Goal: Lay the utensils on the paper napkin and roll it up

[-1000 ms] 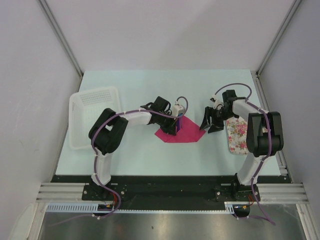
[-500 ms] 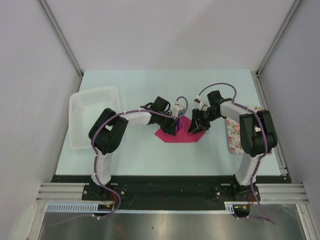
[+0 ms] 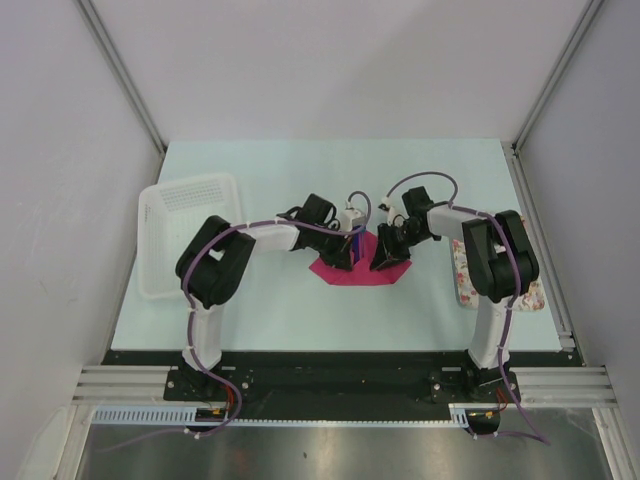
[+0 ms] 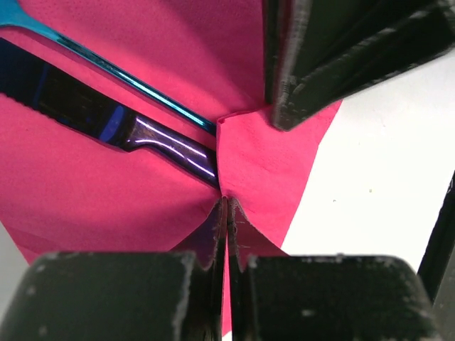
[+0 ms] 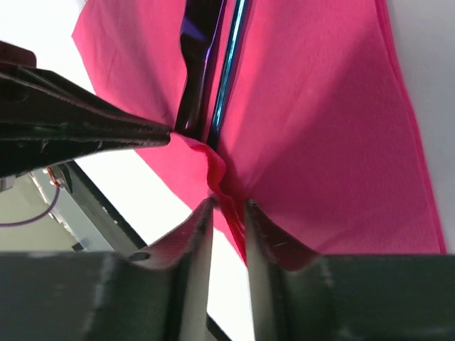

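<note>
The magenta paper napkin point(image 3: 362, 270) lies mid-table with the dark blue utensils point(image 4: 146, 135) resting on it: a knife-like piece and a slim teal-blue handle point(image 5: 229, 64) side by side. My left gripper point(image 4: 226, 207) is shut on a raised fold of the napkin's edge, right beside the utensils. My right gripper point(image 5: 229, 207) has come in from the opposite side. Its jaws are narrow but still apart, and a pinched-up ridge of napkin point(image 5: 217, 174) lies between them. From above, both grippers point(image 3: 350, 250) point(image 3: 383, 258) meet over the napkin.
A white perforated basket point(image 3: 185, 235) sits at the left edge of the table. A floral-patterned tray point(image 3: 480, 272) lies at the right, under the right arm's elbow. Grey walls close in on both sides.
The right gripper has swung left from beside the floral tray onto the napkin's right part, and its jaws have narrowed. The left gripper has kept its pinch in place.
</note>
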Tool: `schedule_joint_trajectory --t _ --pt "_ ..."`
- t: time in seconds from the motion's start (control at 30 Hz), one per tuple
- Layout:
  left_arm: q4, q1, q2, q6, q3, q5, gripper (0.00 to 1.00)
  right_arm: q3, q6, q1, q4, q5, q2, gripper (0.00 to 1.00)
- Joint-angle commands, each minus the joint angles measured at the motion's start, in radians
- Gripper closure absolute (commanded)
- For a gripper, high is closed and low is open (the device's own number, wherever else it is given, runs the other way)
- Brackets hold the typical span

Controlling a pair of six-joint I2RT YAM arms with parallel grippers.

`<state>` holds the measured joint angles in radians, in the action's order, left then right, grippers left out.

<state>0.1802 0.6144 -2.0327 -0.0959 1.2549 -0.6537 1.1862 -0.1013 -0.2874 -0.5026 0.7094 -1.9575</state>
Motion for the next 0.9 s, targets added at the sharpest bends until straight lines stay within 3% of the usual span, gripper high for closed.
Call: schedule_joint_trajectory --t 0.0,0.13,0.27,0.53,0.67,0.87 --pt "-0.039 -0.018 0.037 0.041 -0.023 -0.061 0.97 0.046 -0.008 -0.013 0.035 0.024 -0.034 0.83" --pt "-0.117 -0.047 0.063 0.09 -0.055 -0.11 0.82 0.056 -0.002 -0.012 0.03 0.003 -0.041 0.95" --pt "-0.218 -0.073 0.092 0.188 -0.092 -0.185 0.7 0.059 -0.003 -0.012 0.029 0.001 -0.041 0.96" --pt "-0.315 -0.077 0.082 0.28 -0.095 -0.201 0.69 0.062 -0.009 -0.012 0.035 0.015 -0.04 0.99" --pt "-0.321 -0.077 0.062 0.291 -0.081 -0.178 0.63 0.059 -0.014 -0.01 0.036 0.012 -0.035 1.0" --pt "-0.326 -0.076 0.02 0.305 -0.051 -0.159 0.6 0.056 -0.015 -0.01 0.033 0.013 -0.034 1.0"
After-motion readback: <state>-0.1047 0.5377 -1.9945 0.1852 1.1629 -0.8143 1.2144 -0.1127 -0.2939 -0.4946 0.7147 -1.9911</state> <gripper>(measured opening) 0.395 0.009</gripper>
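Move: My left fingertips, shut, rest on the folded napkin flap, its middle about 2 cm to their right, 1 cm back and 1 cm down. For my right hand, its fingers part-open over the flap's edge, that middle is some 3 cm left, 1 cm back and 1 cm below. The knife's middle is about 6 cm ahead and 2 cm right of my left hand; the fork's lies 1 cm farther right, both about 1 cm below it. I settle my right hand about half a centimetre down and shut its fingers on the flap's edge beside the utensil handles, then hold still there. Meanwhile my left fingers come free of the flap, opening partway as the hand lifts about 4 cm and drifts 1.5 cm or so forward, the fingertips tilting up towards level by some 15 degrees. ##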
